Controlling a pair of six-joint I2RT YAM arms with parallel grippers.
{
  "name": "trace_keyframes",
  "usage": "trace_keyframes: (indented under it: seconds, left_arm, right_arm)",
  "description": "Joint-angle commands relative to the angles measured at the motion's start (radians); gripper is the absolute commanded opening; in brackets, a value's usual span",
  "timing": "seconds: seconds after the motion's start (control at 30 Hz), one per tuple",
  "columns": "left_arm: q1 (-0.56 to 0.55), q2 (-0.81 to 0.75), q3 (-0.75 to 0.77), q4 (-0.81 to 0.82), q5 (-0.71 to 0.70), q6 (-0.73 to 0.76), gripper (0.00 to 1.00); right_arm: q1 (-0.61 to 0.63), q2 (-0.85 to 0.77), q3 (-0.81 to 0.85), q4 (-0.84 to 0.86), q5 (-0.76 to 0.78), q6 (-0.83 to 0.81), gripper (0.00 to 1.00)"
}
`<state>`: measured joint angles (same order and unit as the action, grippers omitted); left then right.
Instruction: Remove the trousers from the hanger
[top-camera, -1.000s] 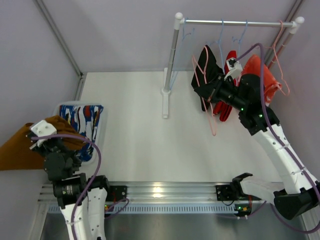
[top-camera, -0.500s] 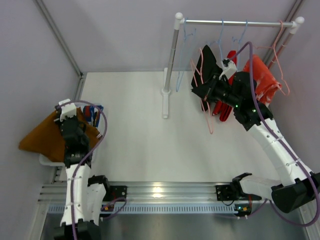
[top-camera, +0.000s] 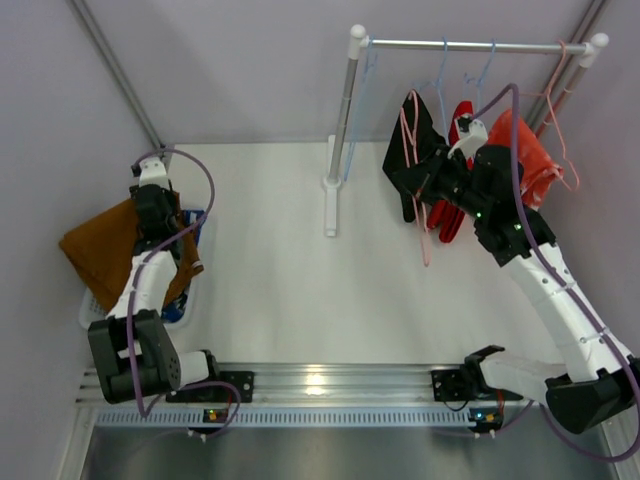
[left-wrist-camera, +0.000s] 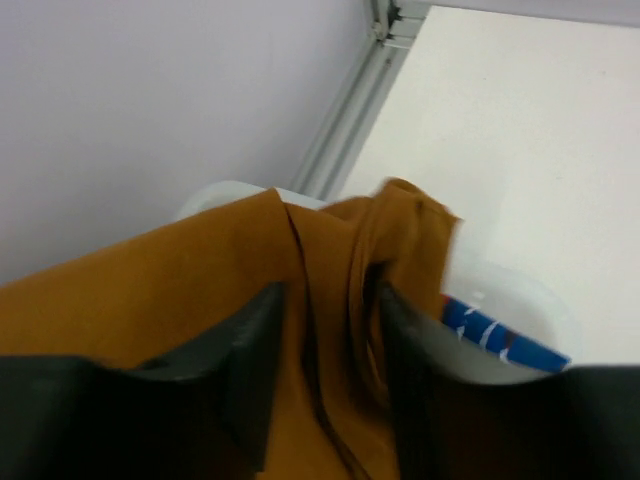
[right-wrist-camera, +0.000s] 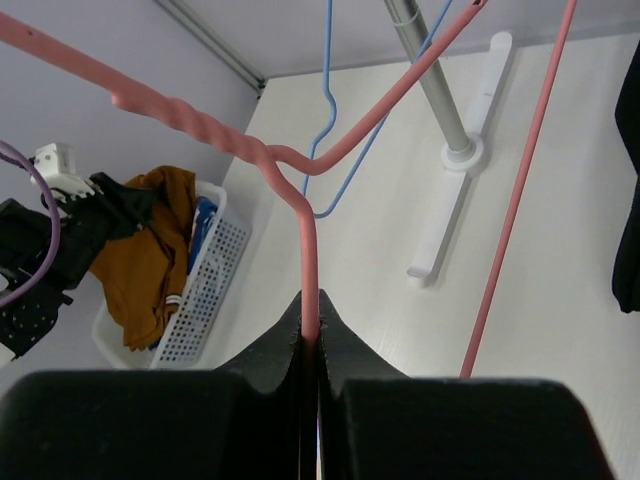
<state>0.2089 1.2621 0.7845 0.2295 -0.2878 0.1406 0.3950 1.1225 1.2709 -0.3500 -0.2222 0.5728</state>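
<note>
Tan-brown trousers (top-camera: 100, 245) lie heaped over a white basket (top-camera: 92, 312), draping past its left side, on top of blue patterned trousers (top-camera: 192, 222). My left gripper (top-camera: 158, 205) hovers right over them, jaws apart, a tan fold (left-wrist-camera: 330, 330) loose between the fingers (left-wrist-camera: 255, 350). On the rail (top-camera: 470, 45) hang black trousers (top-camera: 415, 130) and red trousers (top-camera: 450, 215). My right gripper (top-camera: 413, 180) is shut on one shoulder of a pink hanger (right-wrist-camera: 310, 250) beside the black trousers (right-wrist-camera: 628, 200).
An orange-red garment (top-camera: 525, 155) hangs at the rail's right end. Bare blue hangers (right-wrist-camera: 325, 100) hang near the rack's left post (top-camera: 345, 110), whose foot (top-camera: 332, 205) stands on the table. Walls close in on the left, back and right.
The left arm has swung away from the near edge to above the basket, bringing the tan trousers onto it, and its jaws have opened. The right gripper stays shut on the pink hanger.
</note>
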Motion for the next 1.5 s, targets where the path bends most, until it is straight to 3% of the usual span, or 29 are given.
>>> trace_keyframes:
  seconds: [0.0,0.03,0.07,0.1,0.13,0.4,0.57,0.9,1.47]
  left_arm:
    - [0.004,0.020,0.096,-0.142,0.050,-0.093,0.53]
    - [0.004,0.008,0.093,-0.156,0.080,-0.104,0.61]
    - [0.004,-0.027,0.093,-0.192,0.149,-0.125,0.81]
    - [0.004,-0.045,0.097,-0.193,0.191,-0.128,0.96]
    - [0.003,-0.067,0.107,-0.237,0.237,-0.128,0.99]
    - [0.003,-0.286,0.341,-0.528,0.689,-0.102,0.99]
    - [0.003,-0.340,0.429,-0.602,0.800,-0.134,0.99]
    - [0.004,-0.359,0.472,-0.637,0.819,-0.203,0.99]
    - [0.003,-0.294,0.495,-0.636,0.765,-0.272,0.99]
  right_arm:
    - [-0.005,-0.064,0.067,-0.016,0.053,-0.047,0.00]
    - [-0.005,-0.070,0.071,-0.026,0.069,-0.050,0.00]
    - [-0.007,-0.076,0.082,-0.046,0.084,-0.062,0.00]
    - [-0.007,-0.081,0.090,-0.059,0.084,-0.070,0.00]
    - [-0.008,-0.081,0.096,-0.070,0.101,-0.076,0.00]
    - [-0.031,-0.076,0.162,-0.121,0.113,-0.097,0.00]
    - [-0.110,-0.004,0.208,-0.067,-0.040,-0.021,0.00]
    - [-0.166,0.262,0.416,0.009,-0.203,0.100,0.00]
    - [-0.182,0.672,0.769,0.075,-0.221,0.108,0.00]
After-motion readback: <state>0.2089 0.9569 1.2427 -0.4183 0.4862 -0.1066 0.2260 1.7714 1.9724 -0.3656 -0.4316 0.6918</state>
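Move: The right hand holds the empty pink hanger; its spot on the rack bar, near the left end, is some 26 cm ahead, 3 cm left and 11 cm higher. Black trousers hang about 20 cm ahead and 4 cm right, red trousers about 18 cm ahead and 14 cm right, both roughly 8 cm lower. The left hand is above the basket, whose middle is about 7 cm back, 5 cm left and 14 cm below. Up about 5 cm and a little to the right first, then some 18 cm forward to the rack bar, the right hand carries the pink hanger, fingers still shut on it. The left hand's half-open fingers spread wide and let go of the brown trousers; it lifts away about 20 cm, going 16 cm right and a little back while turning some 40 degrees clockwise, then sinks slightly. ##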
